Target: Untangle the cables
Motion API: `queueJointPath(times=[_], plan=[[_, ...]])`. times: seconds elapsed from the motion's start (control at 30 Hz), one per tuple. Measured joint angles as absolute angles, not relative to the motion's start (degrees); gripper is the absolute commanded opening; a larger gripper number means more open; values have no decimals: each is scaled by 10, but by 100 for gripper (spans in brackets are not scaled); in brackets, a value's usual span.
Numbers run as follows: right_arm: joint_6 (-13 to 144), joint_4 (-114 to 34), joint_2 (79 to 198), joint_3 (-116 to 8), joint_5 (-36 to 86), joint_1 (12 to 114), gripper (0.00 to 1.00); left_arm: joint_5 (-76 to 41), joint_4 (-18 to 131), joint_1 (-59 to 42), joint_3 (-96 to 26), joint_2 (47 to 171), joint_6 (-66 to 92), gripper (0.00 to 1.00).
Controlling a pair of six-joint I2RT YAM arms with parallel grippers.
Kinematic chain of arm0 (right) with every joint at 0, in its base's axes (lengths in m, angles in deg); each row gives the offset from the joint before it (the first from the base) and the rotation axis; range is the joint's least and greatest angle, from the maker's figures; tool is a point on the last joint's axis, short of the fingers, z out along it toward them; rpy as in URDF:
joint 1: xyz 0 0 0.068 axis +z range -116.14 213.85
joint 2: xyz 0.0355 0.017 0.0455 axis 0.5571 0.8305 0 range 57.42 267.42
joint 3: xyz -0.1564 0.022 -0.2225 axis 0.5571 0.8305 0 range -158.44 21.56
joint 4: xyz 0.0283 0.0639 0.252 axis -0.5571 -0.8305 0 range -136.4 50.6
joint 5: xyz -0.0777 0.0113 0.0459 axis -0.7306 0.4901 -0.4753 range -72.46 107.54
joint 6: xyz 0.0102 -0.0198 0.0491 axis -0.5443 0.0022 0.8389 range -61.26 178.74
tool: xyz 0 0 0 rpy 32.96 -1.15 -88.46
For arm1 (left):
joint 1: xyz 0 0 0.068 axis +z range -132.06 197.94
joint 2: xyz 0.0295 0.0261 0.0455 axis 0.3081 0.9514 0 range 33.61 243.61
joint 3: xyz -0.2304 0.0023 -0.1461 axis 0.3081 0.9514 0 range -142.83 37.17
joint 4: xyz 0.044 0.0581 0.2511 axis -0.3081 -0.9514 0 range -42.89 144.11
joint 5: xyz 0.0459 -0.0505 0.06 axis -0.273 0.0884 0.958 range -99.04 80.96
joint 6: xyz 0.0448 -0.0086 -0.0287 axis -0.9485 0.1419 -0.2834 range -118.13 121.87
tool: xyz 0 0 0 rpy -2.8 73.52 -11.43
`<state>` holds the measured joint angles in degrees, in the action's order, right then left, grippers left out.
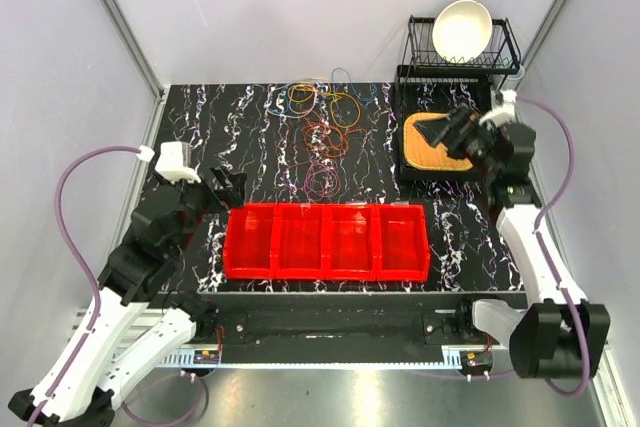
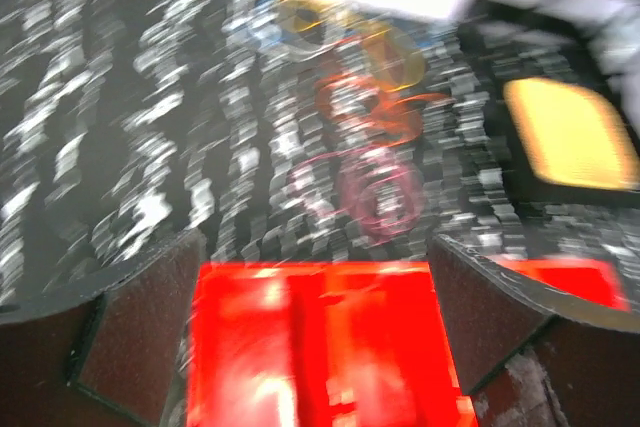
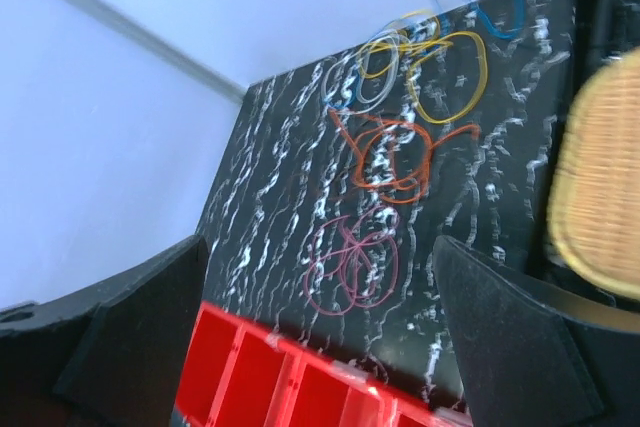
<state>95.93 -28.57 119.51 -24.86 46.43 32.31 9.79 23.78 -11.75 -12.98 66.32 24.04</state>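
The cables lie loose on the black marbled table [image 1: 200, 137], behind the red bin. At the back is a yellow, white and blue tangle [image 1: 320, 97], with orange loops [image 1: 326, 137] in the middle and maroon loops [image 1: 322, 180] nearest the bin. My left gripper [image 1: 228, 185] hovers open at the bin's left end, holding nothing. The left wrist view is blurred, with the left gripper [image 2: 315, 317] over the bin [image 2: 320, 347] and the maroon loops [image 2: 375, 192] beyond. My right gripper [image 1: 432, 133] is open above the woven mat. In its own view the right gripper [image 3: 325, 337] faces the maroon loops [image 3: 350, 267], the orange loops [image 3: 395, 157] and the yellow loop [image 3: 445, 77].
A red bin [image 1: 327, 241] with several compartments stands along the near side of the table. A woven mat [image 1: 425, 152] lies in a black tray at the back right. Behind it a black dish rack [image 1: 505, 47] holds a white bowl [image 1: 461, 29]. Grey walls close in three sides.
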Motion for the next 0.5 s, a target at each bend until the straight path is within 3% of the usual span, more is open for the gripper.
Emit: queueJointPath(times=[0.2,0.5], plan=[[876,-427,1286,-429,440,439,100,80,311,-118,-132,683,213,99],[795,-541,1468,-555,367,543,97,173,226,-116,-173,829,202,97]])
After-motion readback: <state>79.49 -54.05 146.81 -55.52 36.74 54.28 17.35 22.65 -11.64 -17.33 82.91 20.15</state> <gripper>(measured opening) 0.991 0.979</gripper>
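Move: The pink cable lies some 24 cm to the left of my right hand, about 2 cm farther out and 28 cm below. From that hand, the orange cable is roughly 18 cm ahead and 22 cm left, the red tray's middle 18 cm back and 23 cm left, and the woven basket 12 cm ahead and 9 cm right. From my left hand, the pink cable is about 15 cm ahead, 18 cm right and 28 cm down; the tray's middle is 4 cm back and 19 cm right. I sweep my open right hand about 13 cm left, off the basket's side towards the pink cable, also edging forward; it rises slightly, then sinks past its starting height, while its wrist swings counter-clockwise, tips down and drops its left side. My left hand bobs up, then reaches some 5 cm forward and down, nosing down and rolling its left side up. Both grippers stay wide open, touching nothing. ##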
